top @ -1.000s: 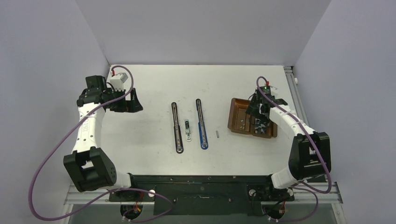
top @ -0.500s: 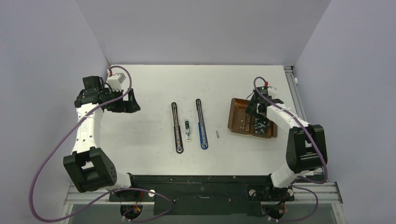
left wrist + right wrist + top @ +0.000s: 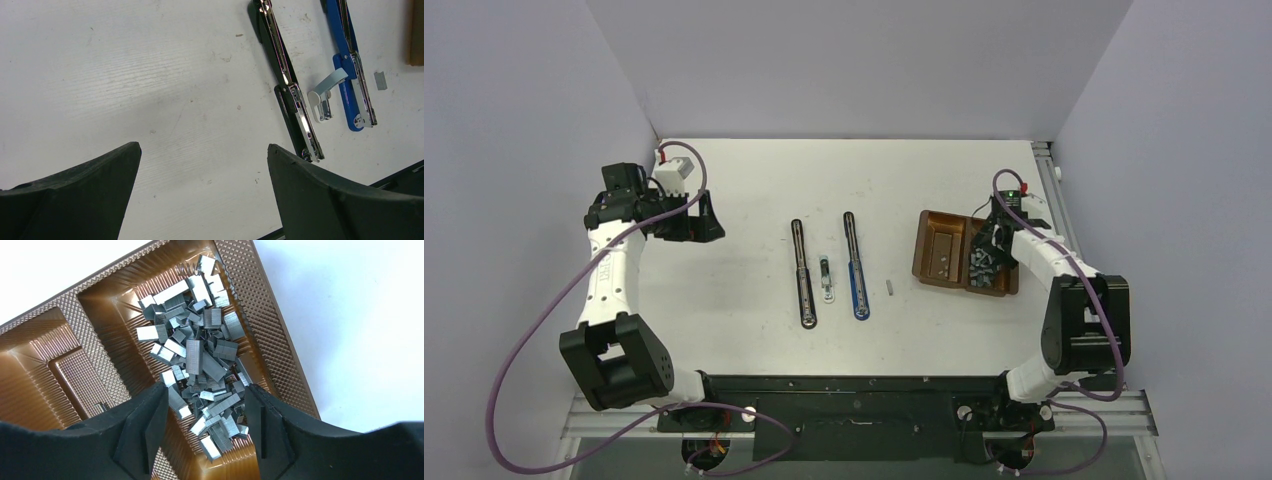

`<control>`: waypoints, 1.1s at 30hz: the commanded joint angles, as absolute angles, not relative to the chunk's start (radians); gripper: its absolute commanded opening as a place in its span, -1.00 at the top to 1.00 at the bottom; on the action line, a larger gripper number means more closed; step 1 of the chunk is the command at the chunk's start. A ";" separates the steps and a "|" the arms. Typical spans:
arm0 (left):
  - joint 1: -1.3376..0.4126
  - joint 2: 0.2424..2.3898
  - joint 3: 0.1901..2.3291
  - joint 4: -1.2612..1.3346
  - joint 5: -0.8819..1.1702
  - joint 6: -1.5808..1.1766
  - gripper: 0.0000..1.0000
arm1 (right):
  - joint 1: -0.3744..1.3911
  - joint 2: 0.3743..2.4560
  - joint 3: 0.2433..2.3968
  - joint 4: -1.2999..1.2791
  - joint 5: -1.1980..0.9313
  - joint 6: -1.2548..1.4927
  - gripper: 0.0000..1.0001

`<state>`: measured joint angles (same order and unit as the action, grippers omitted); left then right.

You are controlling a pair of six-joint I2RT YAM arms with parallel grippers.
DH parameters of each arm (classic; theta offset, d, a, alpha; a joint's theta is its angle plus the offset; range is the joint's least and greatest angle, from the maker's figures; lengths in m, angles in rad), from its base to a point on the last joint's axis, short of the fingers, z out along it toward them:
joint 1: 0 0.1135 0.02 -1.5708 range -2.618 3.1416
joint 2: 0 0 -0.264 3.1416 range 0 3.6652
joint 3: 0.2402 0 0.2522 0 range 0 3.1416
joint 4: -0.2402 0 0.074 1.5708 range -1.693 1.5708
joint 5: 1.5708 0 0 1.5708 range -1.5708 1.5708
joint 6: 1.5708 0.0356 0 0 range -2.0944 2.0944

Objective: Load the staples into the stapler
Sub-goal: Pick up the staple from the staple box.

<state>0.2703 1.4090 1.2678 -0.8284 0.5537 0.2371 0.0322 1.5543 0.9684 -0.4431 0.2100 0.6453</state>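
Note:
A heap of silver staples [image 3: 200,355] fills the right compartment of the brown tray [image 3: 280,340]. My right gripper [image 3: 205,407] hangs just over that heap, open, its fingers either side of the nearest strips and gripping none. From above, the right gripper [image 3: 994,252] is over the tray's [image 3: 917,262] right half, where the staples [image 3: 977,266] lie. A black stapler [image 3: 802,272] and a blue stapler [image 3: 856,265] lie unfolded flat mid-table. One loose staple strip [image 3: 891,288] rests to the right of the blue one. My left gripper [image 3: 699,220] hovers open at the far left, empty.
A small white-and-silver tool [image 3: 826,280] lies between the two staplers. The left wrist view shows the black stapler [image 3: 287,85], blue stapler [image 3: 352,65], the tool [image 3: 325,95] and the loose strip [image 3: 380,80] to the right of my left gripper [image 3: 204,150]. The tray's left compartment is nearly bare.
My right gripper has shifted right, from the tray's middle to over its right compartment, and its jaws have narrowed slightly. The left arm has barely moved.

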 commanded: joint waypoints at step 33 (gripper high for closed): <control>0.278 1.398 1.286 -0.856 0.591 0.255 -0.92 | 0.003 1.676 0.974 -0.351 0.226 0.676 0.33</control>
<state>0.2703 1.4101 1.2678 -0.8497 0.5583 0.2455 0.0071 1.6672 0.9619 -0.3805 0.2306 0.6670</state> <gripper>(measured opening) 0.962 0.366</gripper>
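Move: In the box's right compartment, nearly under the open right hand, lies the short staple stick it wants: some 4 cm down, 1 cm ahead and 1 cm to the right. The box's near-empty left compartment is centred about 9 cm to the left and 2 cm ahead; on the table, the loose staple strip lies roughly 20 cm left and 6 cm back. From the left hand that stick is around 54 cm right, 3 cm ahead, 17 cm below. Easing right by about 1 cm and slightly back over the pile, the right hand then sinks some 3 cm into the right compartment, fingers still parted, straddling the short stick. At the bottom the fingers begin to close, from over half open to roughly a third, as the hand creeps nearly 1 cm forward; they are not yet shut. ##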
